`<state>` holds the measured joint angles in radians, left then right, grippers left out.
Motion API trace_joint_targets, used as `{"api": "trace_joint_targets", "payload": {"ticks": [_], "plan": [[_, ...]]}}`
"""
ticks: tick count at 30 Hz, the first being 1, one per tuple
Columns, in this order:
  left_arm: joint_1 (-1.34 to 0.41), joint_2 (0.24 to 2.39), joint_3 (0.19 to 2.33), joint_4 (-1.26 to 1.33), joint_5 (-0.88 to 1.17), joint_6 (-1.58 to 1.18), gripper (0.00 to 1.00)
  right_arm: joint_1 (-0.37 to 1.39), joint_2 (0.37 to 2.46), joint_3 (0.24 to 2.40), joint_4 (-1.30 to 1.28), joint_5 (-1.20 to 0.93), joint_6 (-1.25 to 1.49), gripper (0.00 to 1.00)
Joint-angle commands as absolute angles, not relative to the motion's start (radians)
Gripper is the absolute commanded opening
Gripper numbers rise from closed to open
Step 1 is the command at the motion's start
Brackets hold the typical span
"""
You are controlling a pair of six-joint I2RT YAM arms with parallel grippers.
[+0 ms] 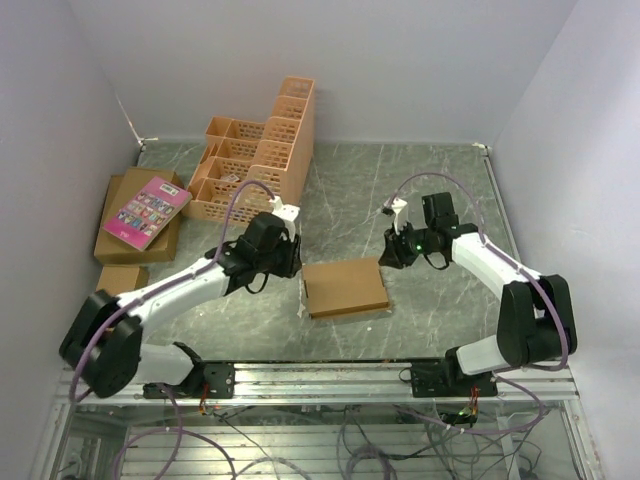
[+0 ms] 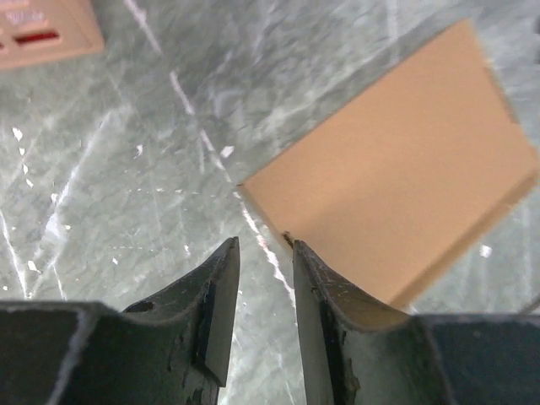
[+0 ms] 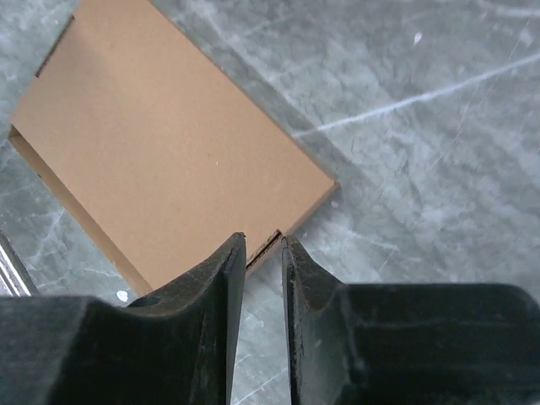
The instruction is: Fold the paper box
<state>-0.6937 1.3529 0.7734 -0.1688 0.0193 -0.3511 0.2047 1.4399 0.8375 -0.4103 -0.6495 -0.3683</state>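
The paper box (image 1: 345, 287) lies flat and closed on the grey marble table, a plain brown cardboard rectangle between the two arms. My left gripper (image 1: 296, 266) hovers just off its far left corner. In the left wrist view, the jaws of that gripper (image 2: 264, 249) stand apart with only table between them, and the box (image 2: 396, 177) sits just right of the right finger. My right gripper (image 1: 386, 254) is at the box's far right corner. In the right wrist view its fingertips (image 3: 263, 243) show a narrow gap holding nothing, right at the edge of the box (image 3: 169, 143).
An orange lattice crate (image 1: 255, 160) stands at the back left; its corner (image 2: 42, 34) shows in the left wrist view. A pink book (image 1: 147, 211) lies on brown cartons (image 1: 120, 248) at the far left. Walls close in the table; a metal rail (image 1: 320, 378) runs along the near edge.
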Motion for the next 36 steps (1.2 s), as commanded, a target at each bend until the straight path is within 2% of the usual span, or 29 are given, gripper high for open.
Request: {"api": "trace_joint_targets", "payload": {"ticks": [1, 5, 7, 9, 12, 18, 26, 36], "plan": [[-0.757, 1.232, 0.821, -0.240, 0.051, -0.225, 0.43, 0.202, 1.482, 0.915, -0.439, -0.716, -0.443, 0.25], [-0.830, 1.164, 0.876, -0.247, 0.054, -0.055, 0.45, 0.192, 1.506, 0.969, -0.492, -0.780, -0.487, 0.27], [-0.880, 1.091, 0.827, -0.201, 0.146, 0.108, 0.52, 0.190, 1.489, 0.973, -0.495, -0.794, -0.501, 0.28], [-0.909, 1.028, 0.751, -0.146, 0.227, 0.263, 0.64, 0.180, 1.470, 0.961, -0.486, -0.812, -0.502, 0.31], [-0.914, 0.919, 0.624, -0.074, 0.314, 0.447, 0.99, 0.160, 1.447, 0.950, -0.506, -0.868, -0.524, 0.33], [-0.955, 0.873, 0.528, -0.106, 0.316, 0.637, 0.99, 0.147, 1.399, 0.924, -0.552, -0.964, -0.612, 0.46], [-1.102, 0.993, 0.481, -0.017, 0.093, 0.750, 1.00, 0.146, 1.418, 0.919, -0.554, -0.993, -0.601, 0.47], [-1.130, 1.164, 0.474, 0.104, 0.058, 0.706, 0.98, 0.144, 1.429, 0.904, -0.553, -1.004, -0.597, 0.46]]}}
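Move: The paper box lies flat, its middle about 14 cm to the left gripper's right, 5 cm back and 7 cm below; its near left corner is some 5 cm right and 11 cm back. The white floor mark sits about 10 cm back and 2 cm right, beside that corner; the orange rack's middle stands roughly 26 cm ahead and 10 cm left. From the right gripper, the box's middle is about 12 cm left, 6 cm back and 6 cm below. Lift the left gripper about 10 cm clear while drawing it back and a little right around the box's left end, then lower it over the near left corner, ending some 11 cm back. On the way, roll the wrist about 80 degrees clockwise, fingers slanting down and rightward, and spread them fully. Raise the right gripper about 5 cm over the far right corner, parting its fingers somewhat. ##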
